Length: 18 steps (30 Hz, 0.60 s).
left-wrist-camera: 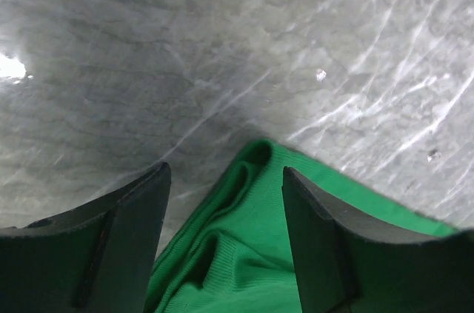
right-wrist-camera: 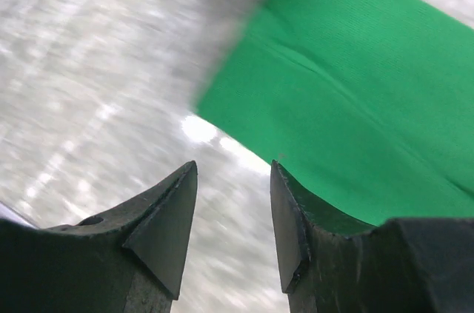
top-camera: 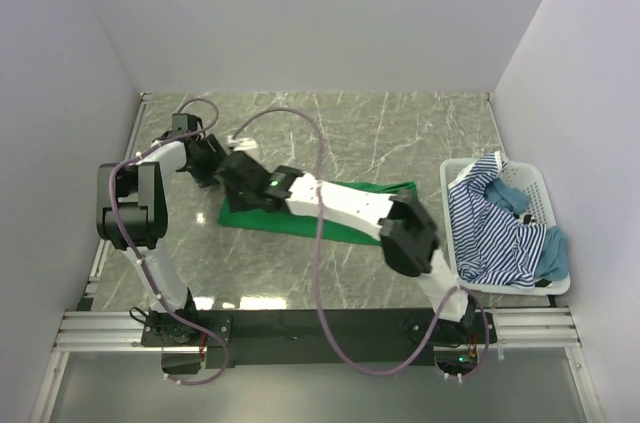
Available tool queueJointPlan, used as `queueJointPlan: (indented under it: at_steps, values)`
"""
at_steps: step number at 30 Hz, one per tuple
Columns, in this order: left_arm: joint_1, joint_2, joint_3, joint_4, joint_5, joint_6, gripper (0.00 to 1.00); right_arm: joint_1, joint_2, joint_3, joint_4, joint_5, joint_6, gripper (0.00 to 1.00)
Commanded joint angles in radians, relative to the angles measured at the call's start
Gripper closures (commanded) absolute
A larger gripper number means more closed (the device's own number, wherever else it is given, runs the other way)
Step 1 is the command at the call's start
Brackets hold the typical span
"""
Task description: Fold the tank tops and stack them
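Observation:
The bright green tank top (top-camera: 255, 218) lies flat on the marble table, and my right arm crosses over its middle. In the left wrist view a bunched corner of the green top (left-wrist-camera: 237, 254) lies between the jaws of my left gripper (left-wrist-camera: 226, 180), which stand open and apart from it. My left gripper (top-camera: 203, 165) hangs over the cloth's far left corner. My right gripper (right-wrist-camera: 233, 169) is open over bare table beside the green top's edge (right-wrist-camera: 355, 98). In the top view the right gripper (top-camera: 235, 171) is next to the left one. The striped tank top (top-camera: 485, 233) and the teal one (top-camera: 555, 255) lie in the basket.
A white slatted basket (top-camera: 541, 186) stands at the table's right edge. White walls close in the left, far and right sides. A purple cable (top-camera: 320, 173) loops over the right arm. Marble table (top-camera: 400, 133) stretches behind the green top.

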Motion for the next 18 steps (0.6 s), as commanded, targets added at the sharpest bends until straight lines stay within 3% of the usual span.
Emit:
queueJointPlan:
  at_steps: [1,12,18]
  values:
    - [0.002,0.005,0.048,0.017,0.047,0.071,0.32,0.044,0.162,0.169,-0.056,0.08,0.023,0.49]
    - [0.002,0.002,0.024,0.017,0.068,0.079,0.31,0.087,0.301,0.176,0.137,0.235,0.068,0.48]
    - [0.003,-0.001,0.024,0.003,0.05,0.087,0.32,0.128,0.246,0.104,0.221,0.341,0.051,0.48]
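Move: The right hand, open, is heading for the near left corner of the folded green tank top, about 8 cm to its left, 2 cm back and roughly 12 cm below. The strip's far left corner lies some 11 cm ahead of this hand, 7 cm left and also about 12 cm down. From the left hand, the near left corner is about 13 cm back, 3 cm right and 3 cm below. The right hand heads for the tank top's near left corner, first swinging some 5 cm left, then dropping about 10 cm and easing to a stop low over the near edge. Its fingers stay about half open and the wrist turns slightly, by some 10 degrees; whether the fingertips touch the cloth can't be seen. ##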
